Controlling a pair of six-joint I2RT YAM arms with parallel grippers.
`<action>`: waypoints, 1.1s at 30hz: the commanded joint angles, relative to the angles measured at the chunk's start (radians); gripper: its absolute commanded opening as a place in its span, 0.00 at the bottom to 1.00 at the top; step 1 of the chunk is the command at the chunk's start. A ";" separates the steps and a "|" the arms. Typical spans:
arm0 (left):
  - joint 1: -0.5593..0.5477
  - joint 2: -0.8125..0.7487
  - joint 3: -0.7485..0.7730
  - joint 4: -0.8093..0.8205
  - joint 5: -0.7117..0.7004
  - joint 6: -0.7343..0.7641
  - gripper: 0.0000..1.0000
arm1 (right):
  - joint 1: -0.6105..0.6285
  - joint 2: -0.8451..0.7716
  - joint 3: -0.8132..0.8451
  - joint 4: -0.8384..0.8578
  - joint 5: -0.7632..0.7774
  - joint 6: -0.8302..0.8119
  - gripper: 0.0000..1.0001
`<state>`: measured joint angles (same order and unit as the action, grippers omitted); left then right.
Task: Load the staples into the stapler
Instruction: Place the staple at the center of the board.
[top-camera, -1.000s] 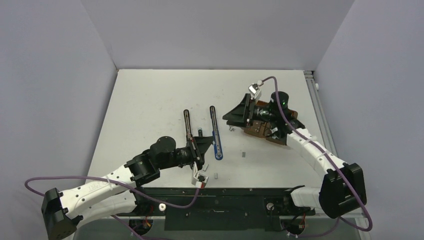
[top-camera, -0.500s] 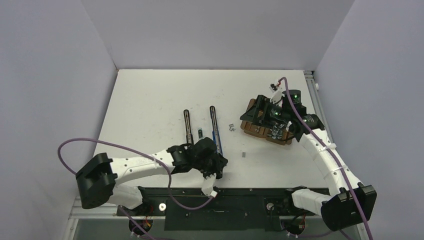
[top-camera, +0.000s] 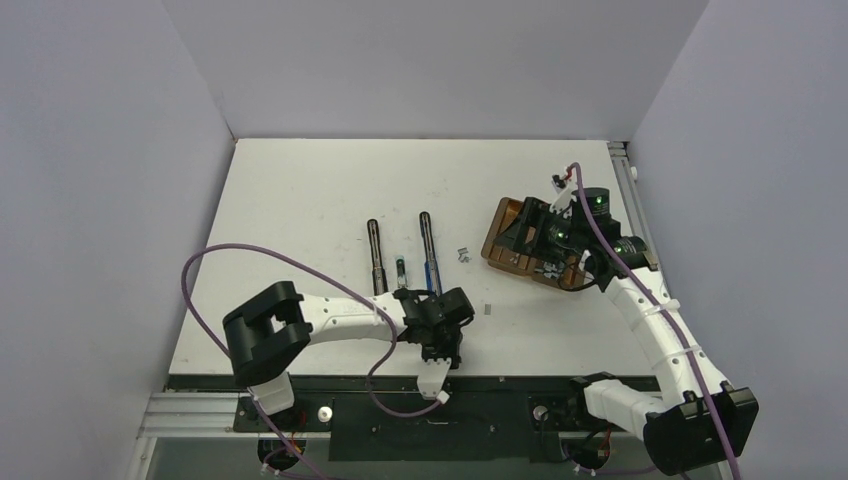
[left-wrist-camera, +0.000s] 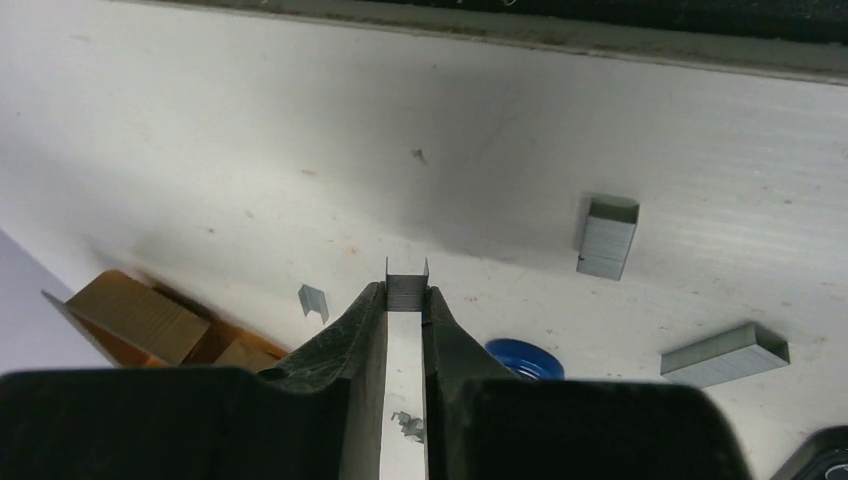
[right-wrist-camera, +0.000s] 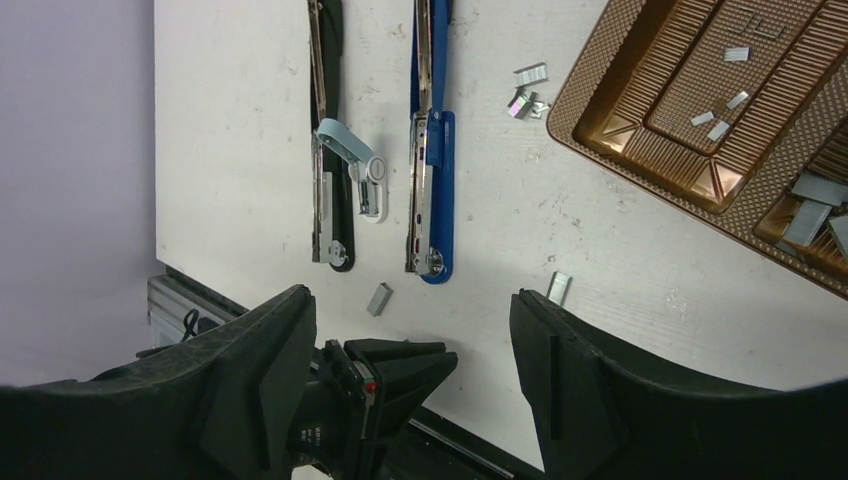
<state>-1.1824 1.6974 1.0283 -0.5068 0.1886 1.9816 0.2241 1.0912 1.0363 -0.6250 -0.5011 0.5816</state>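
Observation:
Two staplers lie opened flat side by side, a black stapler (top-camera: 375, 255) (right-wrist-camera: 328, 150) and a blue stapler (top-camera: 430, 262) (right-wrist-camera: 432, 150). My left gripper (top-camera: 447, 345) (left-wrist-camera: 407, 290) hangs by the blue stapler's near end, shut on a short grey strip of staples (left-wrist-camera: 407, 283) pinched at its fingertips. More staple strips (left-wrist-camera: 607, 235) (left-wrist-camera: 724, 353) (right-wrist-camera: 379, 298) (right-wrist-camera: 558, 288) lie loose on the table. My right gripper (top-camera: 525, 232) (right-wrist-camera: 412, 298) is open and empty, raised above the left end of the brown tray (top-camera: 500, 250).
The brown two-compartment tray (right-wrist-camera: 640, 110) at the right holds several staple strips. A small heap of loose staples (top-camera: 462, 256) (right-wrist-camera: 525, 100) lies between tray and blue stapler. The table's black near edge (left-wrist-camera: 600, 20) runs close to my left gripper.
The left arm has swung down and toward the table's near edge, by the blue stapler's near end, its gripper staying shut. The right gripper has drawn back to the right over the tray.

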 joint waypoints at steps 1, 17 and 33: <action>-0.026 0.039 0.063 -0.109 -0.047 0.042 0.08 | -0.013 -0.026 -0.009 0.004 0.013 -0.025 0.70; -0.095 0.160 0.188 -0.322 -0.220 -0.005 0.15 | -0.044 -0.046 -0.028 -0.003 -0.041 -0.041 0.70; -0.115 0.138 0.274 -0.384 -0.268 -0.150 0.41 | -0.054 -0.060 -0.070 -0.010 -0.032 -0.037 0.70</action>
<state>-1.2972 1.8629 1.2343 -0.8459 -0.0570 1.8885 0.1761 1.0676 0.9985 -0.6445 -0.5491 0.5533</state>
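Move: The left hand already holds a staple strip just over its spot, a bare patch near the table's front edge, about 3 cm below and 1 cm to the left. Of the strips already laid, the nearer lies some 4 cm left and 1 cm back, the farther about 8 cm left and 2 cm ahead. The blue stapler's near end is roughly 5 cm ahead and 2 cm left. For the right hand the spot is about 14 cm left, 11 cm back and 22 cm below. The left hand sets the held staple strip on the table and lets go: it sinks about 2.5 cm while easing nearly 2 cm left. The fingers then open to roughly a third of their range around the strip as the hand drifts another centimetre left and barely rises. Throughout, the wrist tilts some 20 degrees, bringing the slanted fingers almost straight down. ##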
